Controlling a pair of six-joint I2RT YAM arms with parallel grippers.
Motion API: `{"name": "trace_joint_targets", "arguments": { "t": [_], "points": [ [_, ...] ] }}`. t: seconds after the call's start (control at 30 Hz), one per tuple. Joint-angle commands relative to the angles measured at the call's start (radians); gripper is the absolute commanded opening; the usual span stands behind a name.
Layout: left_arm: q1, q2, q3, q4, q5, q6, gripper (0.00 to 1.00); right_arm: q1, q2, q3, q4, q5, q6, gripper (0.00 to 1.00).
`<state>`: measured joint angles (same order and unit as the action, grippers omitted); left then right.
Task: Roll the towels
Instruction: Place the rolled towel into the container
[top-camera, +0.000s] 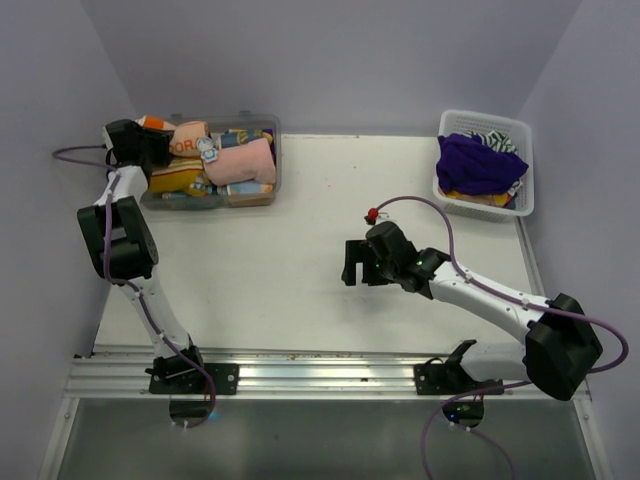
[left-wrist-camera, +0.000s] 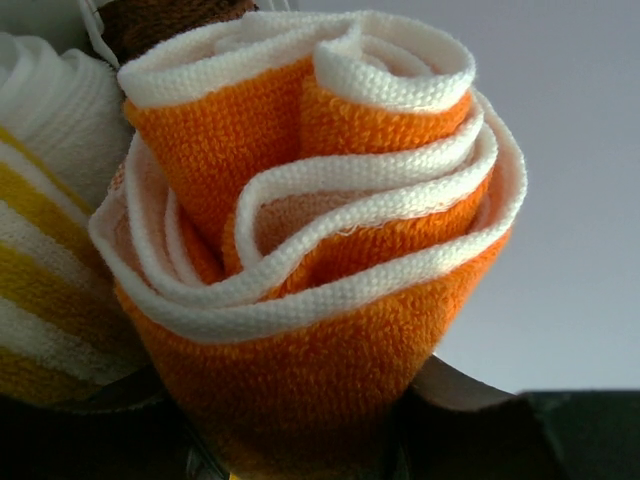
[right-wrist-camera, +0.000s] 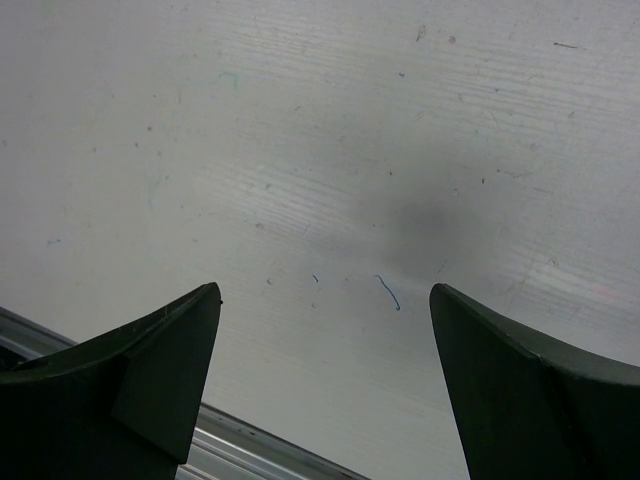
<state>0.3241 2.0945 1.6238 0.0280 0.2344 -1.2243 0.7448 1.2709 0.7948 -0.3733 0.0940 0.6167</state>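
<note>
A rolled orange-and-cream towel (left-wrist-camera: 300, 250) fills the left wrist view end-on, its spiral of white edges facing the camera. My left gripper (left-wrist-camera: 300, 445) is shut on this roll, with dark fingers on both sides of its base. From above, the left gripper (top-camera: 148, 150) is at the left end of a clear bin (top-camera: 274, 140), holding the orange-and-cream towel (top-camera: 186, 138) over it. A pink roll (top-camera: 246, 162) and a striped yellow roll (top-camera: 176, 182) lie in the bin. My right gripper (top-camera: 353, 263) hovers open over bare table, and in its wrist view the right gripper (right-wrist-camera: 325, 292) has nothing between its fingers.
A white basket (top-camera: 486, 119) at the back right holds a loose purple towel (top-camera: 478, 162) and other crumpled cloth. The striped yellow towel (left-wrist-camera: 45, 250) presses against the held roll's left side. A metal rail (top-camera: 320, 375) runs along the near table edge.
</note>
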Motion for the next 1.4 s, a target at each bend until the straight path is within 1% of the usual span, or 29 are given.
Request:
{"name": "trace_joint_targets", "arguments": {
  "t": [0.0, 0.13, 0.27, 0.33, 0.4, 0.47, 0.53, 0.63, 0.73, 0.87, 0.97, 1.17, 1.37],
  "points": [
    [0.016, 0.007, 0.024, -0.114, -0.030, 0.002, 0.32, -0.001, -0.015, 0.023, 0.019, -0.004, 0.005, 0.89],
    [0.016, 0.004, 0.031, -0.149, -0.023, -0.003, 0.34, -0.001, -0.025, 0.021, 0.011, 0.003, 0.006, 0.89],
    [0.018, 0.012, 0.097, -0.244, -0.029, 0.034, 0.47, -0.001, -0.044, 0.009, 0.008, 0.013, 0.012, 0.89],
    [0.016, 0.013, 0.110, -0.261, -0.029, 0.046, 0.51, -0.001, -0.054, 0.007, 0.005, 0.015, 0.014, 0.89],
    [0.018, 0.006, 0.107, -0.269, -0.026, 0.049, 0.59, -0.002, -0.061, 0.006, 0.001, 0.016, 0.014, 0.89],
    [0.020, 0.002, 0.107, -0.284, -0.026, 0.055, 0.64, -0.002, -0.071, 0.003, 0.001, 0.019, 0.015, 0.89],
    [0.020, -0.004, 0.108, -0.292, -0.020, 0.065, 0.65, -0.001, -0.080, -0.003, 0.001, 0.021, 0.020, 0.89],
    [0.024, -0.011, 0.110, -0.306, -0.017, 0.072, 0.70, -0.002, -0.094, -0.014, 0.001, 0.027, 0.026, 0.89],
    [0.027, -0.028, 0.110, -0.309, -0.004, 0.078, 0.72, -0.001, -0.102, -0.019, -0.001, 0.027, 0.031, 0.89],
    [0.032, -0.047, 0.114, -0.316, -0.014, 0.101, 0.82, -0.001, -0.113, -0.017, -0.004, 0.026, 0.031, 0.89],
    [0.043, -0.051, 0.107, -0.330, 0.002, 0.109, 0.85, -0.001, -0.128, -0.022, -0.006, 0.026, 0.032, 0.89],
    [0.055, -0.109, 0.061, -0.304, 0.014, 0.143, 0.92, -0.001, -0.171, -0.042, -0.021, 0.039, 0.043, 0.89],
    [0.056, -0.163, 0.094, -0.345, 0.000, 0.193, 0.95, -0.001, -0.215, -0.037, -0.053, 0.064, 0.035, 0.89]
  ]
}}
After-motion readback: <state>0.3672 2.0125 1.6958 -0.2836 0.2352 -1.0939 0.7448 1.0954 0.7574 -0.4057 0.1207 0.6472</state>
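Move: The left hand already has the orange end of the rolled towel half-shut in its fingers, the roll's middle some 5 cm to its right and about level. The container's middle lies about 12 cm right, 4 cm back and roughly 11 cm below. The yellow-striped towel is about 4 cm right and 8 cm back, the pink towel some 20 cm right and 4 cm back, both around 5 cm lower. From the right hand the container is about 25 cm ahead, 36 cm left and slightly lower. The left fingers let go of the rolled towel's orange end, spreading from half open to nearly full while the hand sinks about a centimetre and tips down some 10 degrees. It then draws back about 4 cm in all, drifting slightly left and rising at the end. The empty right hand lifts about 3 cm over the bare table. ##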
